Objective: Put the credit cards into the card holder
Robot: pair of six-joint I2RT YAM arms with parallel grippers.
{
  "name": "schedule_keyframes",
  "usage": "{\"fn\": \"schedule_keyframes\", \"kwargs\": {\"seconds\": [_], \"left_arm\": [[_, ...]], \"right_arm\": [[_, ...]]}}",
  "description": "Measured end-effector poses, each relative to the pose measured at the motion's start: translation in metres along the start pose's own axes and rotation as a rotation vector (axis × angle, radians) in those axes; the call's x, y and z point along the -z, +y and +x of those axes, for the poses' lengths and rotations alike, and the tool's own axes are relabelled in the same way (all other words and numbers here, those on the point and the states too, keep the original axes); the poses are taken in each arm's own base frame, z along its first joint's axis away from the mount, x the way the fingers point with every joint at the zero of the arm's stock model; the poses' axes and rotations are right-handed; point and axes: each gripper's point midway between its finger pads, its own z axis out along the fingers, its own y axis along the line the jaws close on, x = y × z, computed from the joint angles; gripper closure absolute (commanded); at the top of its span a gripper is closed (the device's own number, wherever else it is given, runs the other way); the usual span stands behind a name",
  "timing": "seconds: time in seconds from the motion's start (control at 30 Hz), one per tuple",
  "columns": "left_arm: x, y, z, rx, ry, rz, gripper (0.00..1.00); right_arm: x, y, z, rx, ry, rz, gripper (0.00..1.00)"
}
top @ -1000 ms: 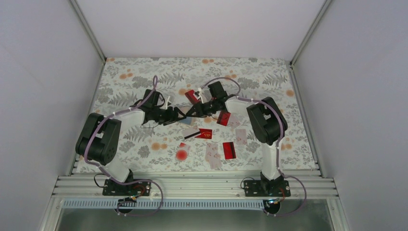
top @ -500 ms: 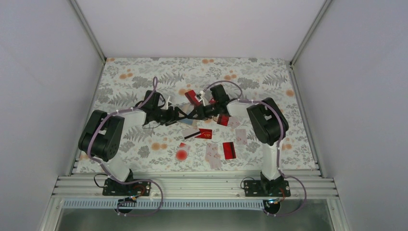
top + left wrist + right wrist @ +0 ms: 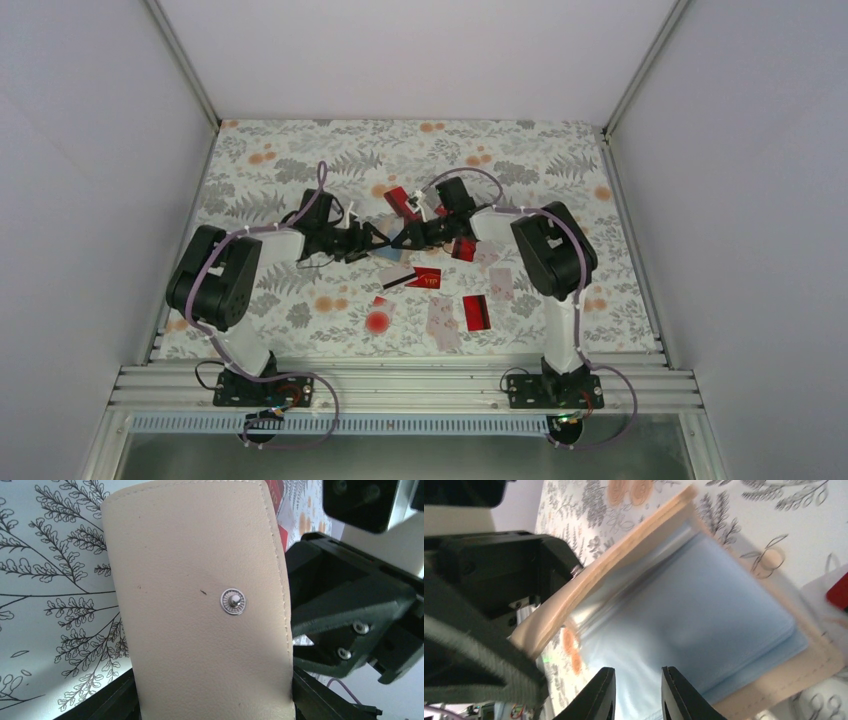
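Note:
The card holder (image 3: 200, 605), tan with a metal snap, fills the left wrist view. My left gripper (image 3: 210, 705) is shut on its flap, a finger at each edge. In the top view the holder (image 3: 386, 250) sits mid-table between my left gripper (image 3: 374, 238) and right gripper (image 3: 402, 240). The right wrist view shows its light blue lining (image 3: 704, 620) spread open. My right gripper (image 3: 638, 690) is just over the lining, its fingers a little apart with nothing between them. Credit cards lie around: red ones (image 3: 428, 277) (image 3: 476, 312) (image 3: 400, 200), a white black-striped one (image 3: 398, 277) and pale ones (image 3: 441, 322).
A round red blot (image 3: 377, 321) marks the floral tablecloth (image 3: 280, 170) near the front. The two wrists nearly touch over the holder. White walls enclose the table on three sides, and the metal rail (image 3: 400, 385) with the arm bases runs along the near edge.
The left arm's elbow has shifted slightly right and the right wrist has dipped a little toward the holder. The left grip on the flap is unchanged.

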Motion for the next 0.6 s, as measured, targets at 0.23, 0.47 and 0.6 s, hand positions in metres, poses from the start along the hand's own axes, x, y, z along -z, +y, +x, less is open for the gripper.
{"fn": "schedule_keyframes", "kwargs": {"seconds": [0.23,0.47,0.6], "left_arm": [[0.0,0.004,0.005,0.022,0.01,-0.002,0.26],[0.006,0.003,0.008,0.042,0.002,-0.031,0.13],[0.026,-0.006,0.001,0.007,-0.054,-0.149,0.12]], "right_arm": [[-0.01,-0.024,0.003,-0.008,0.029,0.054,0.78],[-0.011,-0.025,0.004,0.028,0.033,0.058,0.78],[-0.01,-0.025,0.004,0.039,0.034,0.063,0.78]]}}
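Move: The open card holder's middle lies some 2 cm left of the right hand and about 3 cm below, level in depth. From the left hand it is about 2 cm right, 1 cm back and 4 cm below. Counted from the right hand, the black-striped white card lies 7 cm back and 1 cm right, the VIP card 7 cm back and 7 cm right, and the red card pile 8 cm ahead and 2 cm right. Right hand sinks about 2.5 cm, pressing onto the holder's sleeves; left fingers spread, lifting 2 cm off the flap. ##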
